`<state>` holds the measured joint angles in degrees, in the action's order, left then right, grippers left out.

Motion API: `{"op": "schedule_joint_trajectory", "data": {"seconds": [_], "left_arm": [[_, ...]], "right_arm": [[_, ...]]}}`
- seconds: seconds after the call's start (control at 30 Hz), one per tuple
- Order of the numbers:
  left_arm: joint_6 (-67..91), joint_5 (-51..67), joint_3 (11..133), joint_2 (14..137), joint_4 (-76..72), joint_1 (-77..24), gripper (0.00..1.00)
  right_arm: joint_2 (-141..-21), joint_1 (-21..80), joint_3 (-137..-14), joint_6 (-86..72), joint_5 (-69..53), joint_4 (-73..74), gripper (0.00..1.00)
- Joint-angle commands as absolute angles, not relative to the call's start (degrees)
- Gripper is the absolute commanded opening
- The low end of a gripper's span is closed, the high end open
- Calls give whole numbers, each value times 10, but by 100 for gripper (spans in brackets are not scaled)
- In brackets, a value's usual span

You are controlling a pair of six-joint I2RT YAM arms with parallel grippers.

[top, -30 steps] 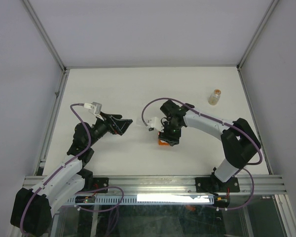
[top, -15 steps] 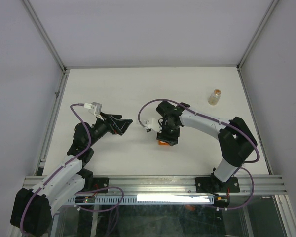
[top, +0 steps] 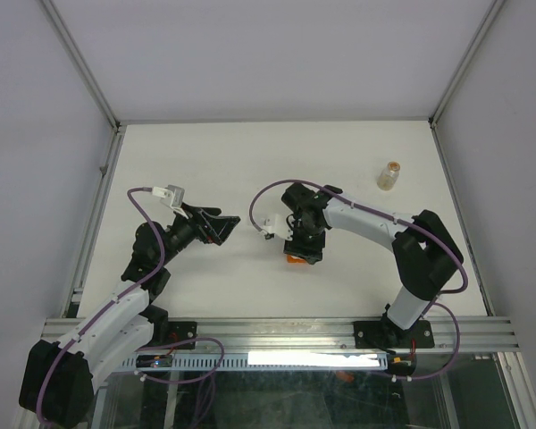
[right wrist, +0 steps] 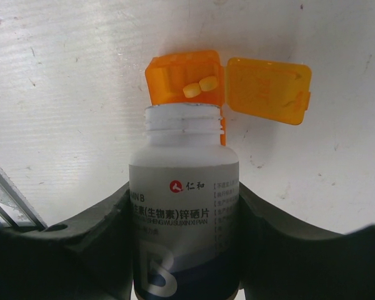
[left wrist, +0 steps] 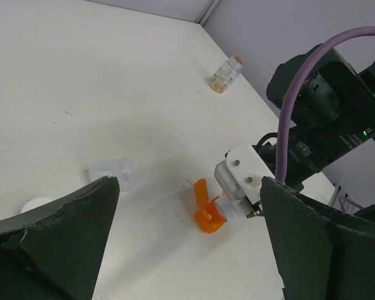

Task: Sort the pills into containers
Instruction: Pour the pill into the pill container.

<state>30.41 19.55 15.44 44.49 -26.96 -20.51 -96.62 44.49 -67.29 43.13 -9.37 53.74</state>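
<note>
My right gripper [right wrist: 184, 219] is shut on a white bottle [right wrist: 184, 206] with a dark band, held on its side. The bottle's open mouth points into a small orange pill box [right wrist: 175, 78] lying on the table. The pill box's hinged lid [right wrist: 269, 87] is flipped open beside it. Two small yellow-tan pills [right wrist: 200, 86] lie inside the pill box. In the top view the right gripper [top: 304, 243] hangs over the orange pill box [top: 294, 259] near the table's middle. The left gripper [top: 221, 225] hovers open to the left of it, holding nothing. A clear vial [top: 389, 175] stands at the back right.
In the left wrist view a small clear plastic piece [left wrist: 112, 172] and a white round cap [left wrist: 34, 205] lie on the table under the left gripper. The metal frame rails [top: 98, 197] run along the table's sides.
The right gripper with the bottle has shifted slightly to the left at the orange pill box. The left arm has not moved.
</note>
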Motion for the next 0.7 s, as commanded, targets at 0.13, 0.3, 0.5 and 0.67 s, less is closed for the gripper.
{"op": "schedule_joint_trajectory", "data": {"seconds": [0.13, 0.3, 0.5, 0.67], "left_arm": [[292, 193, 155, 436, -292, -201, 99], [292, 197, 155, 437, -294, -201, 99], [329, 219, 150, 446, -340, -201, 99], [379, 238, 168, 474, -372, -201, 99]], "right_arm": [[-935, 445, -672, 422, -117, 511, 0], [-878, 421, -635, 416, -180, 467, 0], [-755, 310, -595, 419, -399, 396, 0], [-618, 225, -566, 348, -599, 219, 0]]}}
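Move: The right hand holds the white pill bottle upside down over the orange pill container, whose middle is about 2 cm to its left, level with it and some 6 cm below. The container's open lid is about 4 cm ahead and 2 cm to the left, and the clear box roughly 9 cm ahead and 12 cm to the left. From the idle left hand the orange container lies about 13 cm to the right, barely 2 cm ahead and some 20 cm below. The right hand keeps its grip on the white pill bottle and, after a small tilt nearly in place, lifts it quickly up and away from the orange pill container, about 10 cm, with only a slight drift forward near the end. As it climbs the wrist rolls some 40 degrees, left side rising, so the bottle's mouth swings from pointing down at the container to pointing left and still downward. ##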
